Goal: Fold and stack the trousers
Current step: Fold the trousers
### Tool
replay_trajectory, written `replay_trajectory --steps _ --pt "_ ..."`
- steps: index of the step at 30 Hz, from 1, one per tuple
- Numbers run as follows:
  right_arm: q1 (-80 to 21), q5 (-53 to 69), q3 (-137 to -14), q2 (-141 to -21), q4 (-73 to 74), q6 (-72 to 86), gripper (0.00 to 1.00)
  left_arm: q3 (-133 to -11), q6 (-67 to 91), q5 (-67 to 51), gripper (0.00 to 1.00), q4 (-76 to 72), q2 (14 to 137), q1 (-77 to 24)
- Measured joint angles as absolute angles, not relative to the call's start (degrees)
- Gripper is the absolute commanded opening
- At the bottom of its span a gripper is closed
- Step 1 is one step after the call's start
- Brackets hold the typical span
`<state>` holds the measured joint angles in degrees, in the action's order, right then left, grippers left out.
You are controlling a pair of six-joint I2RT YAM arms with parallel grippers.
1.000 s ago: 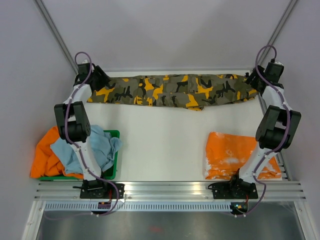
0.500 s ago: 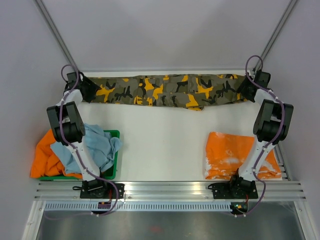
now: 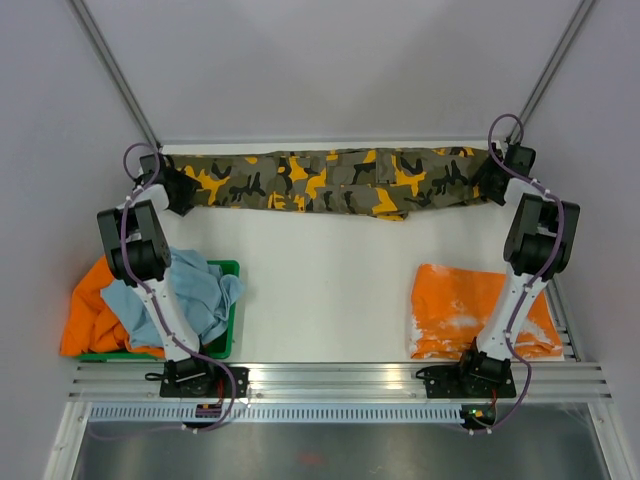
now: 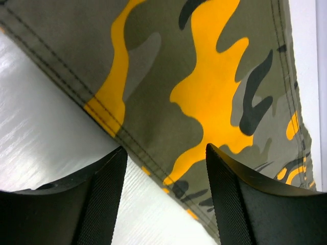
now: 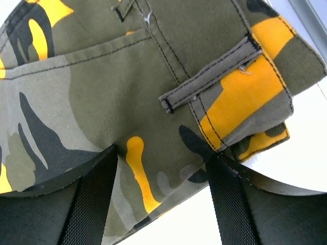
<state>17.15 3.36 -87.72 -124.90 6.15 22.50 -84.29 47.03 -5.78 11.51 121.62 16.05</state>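
The trousers (image 3: 330,182), olive camouflage with black and yellow-orange blotches, lie stretched out flat along the table's far edge. My left gripper (image 3: 180,190) is at their left end, open. In the left wrist view its fingers (image 4: 104,189) straddle the stitched hem of the trousers (image 4: 204,87), with bare table under the gripper (image 4: 164,151). My right gripper (image 3: 490,184) is at their right end, also open. In the right wrist view the gripper (image 5: 162,153) has the waistband corner of the trousers (image 5: 127,92), with its belt loop (image 5: 214,76), lying beyond its fingertips.
A green bin (image 3: 228,268) at the near left holds light blue cloth (image 3: 180,300) and orange cloth (image 3: 90,310). A folded orange garment (image 3: 470,305) lies at the near right. Walls and slanted frame posts close in behind the table's far edge.
Both wrists have dropped low at the two ends of the trousers. The left end of the trousers now reaches a little farther left.
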Motion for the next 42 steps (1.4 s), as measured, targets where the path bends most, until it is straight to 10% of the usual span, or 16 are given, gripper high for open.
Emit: replay_trajectory --steps 6,11,14,16,40,42 --pt "17.1 3.6 -90.3 -126.7 6.4 22.7 0.74 -91.0 49.2 -6.2 0.6 11.9 126.4 16.2" --pt "17.2 3.8 -90.9 -127.5 6.1 23.2 0.4 -92.9 51.4 -6.1 0.36 12.6 128.2 16.4" --pt "17.6 4.4 -91.0 -128.2 5.9 23.9 0.11 -93.0 53.0 -6.2 0.03 13.3 128.8 16.7" --pt "17.8 4.9 -91.0 -128.4 5.6 24.6 0.0 -93.0 53.3 -6.5 0.02 13.5 129.1 16.9" --pt "19.3 2.5 -65.0 -108.0 6.6 22.2 0.0 -67.7 39.3 1.4 0.03 15.3 106.4 19.3" --pt "19.5 2.9 -65.0 -107.3 7.8 21.5 0.16 -67.6 37.6 1.3 0.18 15.3 105.0 19.3"
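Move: Just about 3 cm ahead of the left hand, 1 cm to its left and 1 cm lower, lies the near edge of the trousers by their left end. The right hand has the near edge by the waistband end 1 cm ahead and 1 cm below it. Some 30 cm back from the left hand and 8 cm to its right is the blue cloth, heaped slightly higher; the orange cloth lies roughly 37 cm back from the right hand, 9 cm to its left and 2 cm lower. Reaching forward low over the table, the left about 3 cm and the right 1 cm, both hands dip 1 cm, shut their fingers and pinch the trousers' near edge at its two ends. Then together they drag the cloth straight back towards the bases, some 12 cm, fingers kept shut; the left hand rises 2 to 3 cm at the end. ##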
